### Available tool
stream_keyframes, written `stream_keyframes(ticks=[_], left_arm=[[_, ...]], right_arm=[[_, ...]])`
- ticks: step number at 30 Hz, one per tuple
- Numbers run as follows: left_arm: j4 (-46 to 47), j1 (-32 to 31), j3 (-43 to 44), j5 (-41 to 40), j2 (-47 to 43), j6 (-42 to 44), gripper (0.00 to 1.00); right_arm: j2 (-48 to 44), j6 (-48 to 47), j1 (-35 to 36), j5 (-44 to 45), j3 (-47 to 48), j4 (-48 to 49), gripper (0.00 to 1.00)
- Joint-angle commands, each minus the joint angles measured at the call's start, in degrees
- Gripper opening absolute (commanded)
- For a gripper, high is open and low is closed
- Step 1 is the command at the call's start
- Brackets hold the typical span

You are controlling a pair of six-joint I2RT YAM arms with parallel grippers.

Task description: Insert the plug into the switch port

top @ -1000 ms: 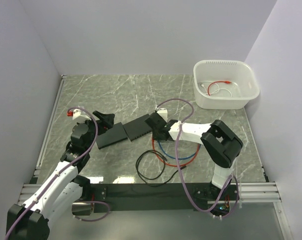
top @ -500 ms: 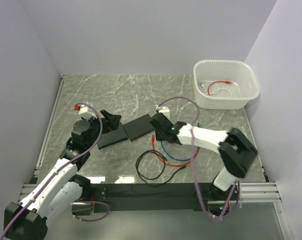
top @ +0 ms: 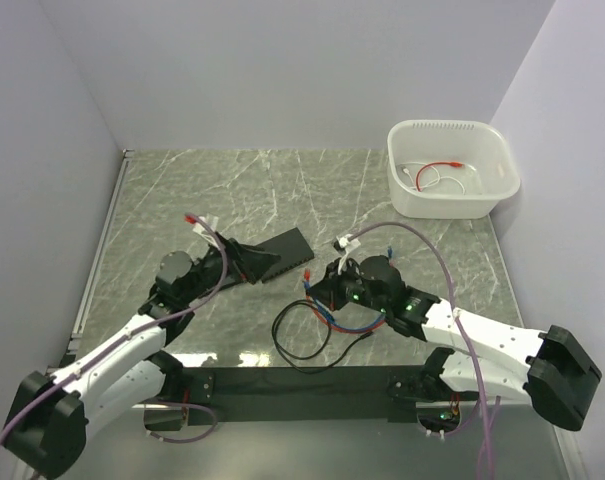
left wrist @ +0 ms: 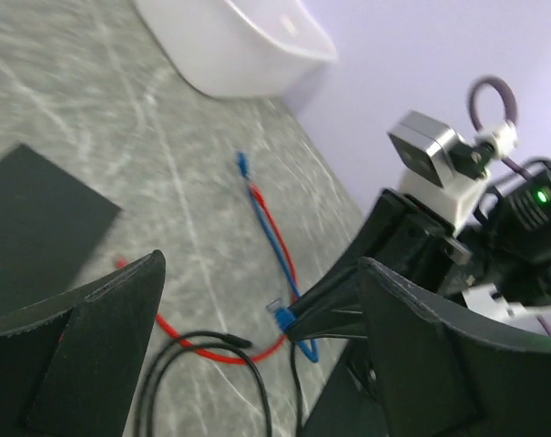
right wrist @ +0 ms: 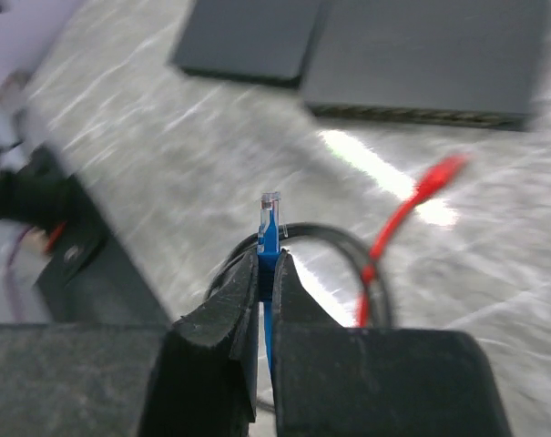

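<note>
A blue plug (right wrist: 271, 228) with a clear tip sticks up from between my right gripper's (right wrist: 268, 261) shut fingers. In the top view the right gripper (top: 325, 289) hangs over the cable coils, just near-right of the black switch (top: 288, 247). In the right wrist view the switch (right wrist: 425, 55) lies ahead, its row of ports along the near edge. My left gripper (left wrist: 261, 264) is open with nothing between its fingers; it looks across at the blue plug (left wrist: 282, 315). From above, the left gripper (top: 250, 262) sits at the switch's left end.
A second flat black box (right wrist: 248, 36) lies left of the switch. Red (top: 367, 323), blue (top: 334, 321) and black (top: 300, 338) cables coil on the marble between the arms. A white bin (top: 447, 205) holding more cables stands at the back right.
The right gripper closed on the blue plug and pulled back toward the near edge with it. The left arm swung right over the black boxes, its jaws spreading slightly wider.
</note>
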Motion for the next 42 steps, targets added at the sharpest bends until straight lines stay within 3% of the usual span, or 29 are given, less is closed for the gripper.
stream_keyframes(ticks=[1,6,13,19,26,30,31,35,42], left_arm=[[6.8,-4.2,1.7,3.5,2.2,0.5,0.92],[11.6,-9.3,0.4,3.3,5.9,1.1,0.87],[25.9,-10.4,-7.2,4.4,7.1,-1.8,0.86],[12.6,-13.7,-3.2,-5.4,5.1,1.3,0.76],[-3.6,-27.6,6.5,-28.8,9.4,3.6,0.69],[-4.3,-31.0,8.6,-35.4,12.3,0.4,0.61],[-5.3,-31.6,10.0,-38.5,13.5,0.0,0.55],[-12.5,-34.9,13.6,-46.5,15.8,-2.5,0.52],[-13.2,-36.3,14.4,-49.5,16.3,-5.1,0.36]], right_arm=[[-3.3,0.8,0.3,-10.3,-2.8,14.0,0.00],[-4.4,-0.6,0.3,-12.0,-3.1,14.6,0.00],[-5.7,1.5,0.3,-11.1,-5.2,17.5,0.00],[-5.8,0.6,0.3,-2.2,-4.7,13.6,0.00],[-5.3,-1.8,2.2,3.6,-3.2,12.0,0.00],[-6.1,-3.0,3.1,6.3,-2.8,11.0,0.00],[-6.3,-3.1,3.2,6.9,-2.8,10.5,0.00],[-8.8,-2.6,3.6,7.8,-3.7,10.3,0.00],[-9.8,-2.1,3.9,10.1,-3.9,9.0,0.00]])
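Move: The blue plug, already pinched in the right fingers, sits about 1 cm ahead and 1 cm left of the right hand point, level with it; from the empty left hand it is some 10 cm right, 4 back and 7 below. On the table, the red plug lies about 3 cm ahead of the left hand, 11 right and 21 below, and the larger switch's middle about 8 ahead, 5 right and 21 below. The left hand goes mostly right towards the raised blue plug, first slanting right and back while swinging a little clockwise, then on right, slightly forward and down, about 9 cm over all, turning back counter-clockwise and tipping its fingers down as they close from wide open to under half, on either side of the plug's head. The right hand keeps its pinch on the plug, rises while drawing back a little and then comes forward again, ending about 3.5 cm higher with its fingertips tilted up some 10 degrees. ##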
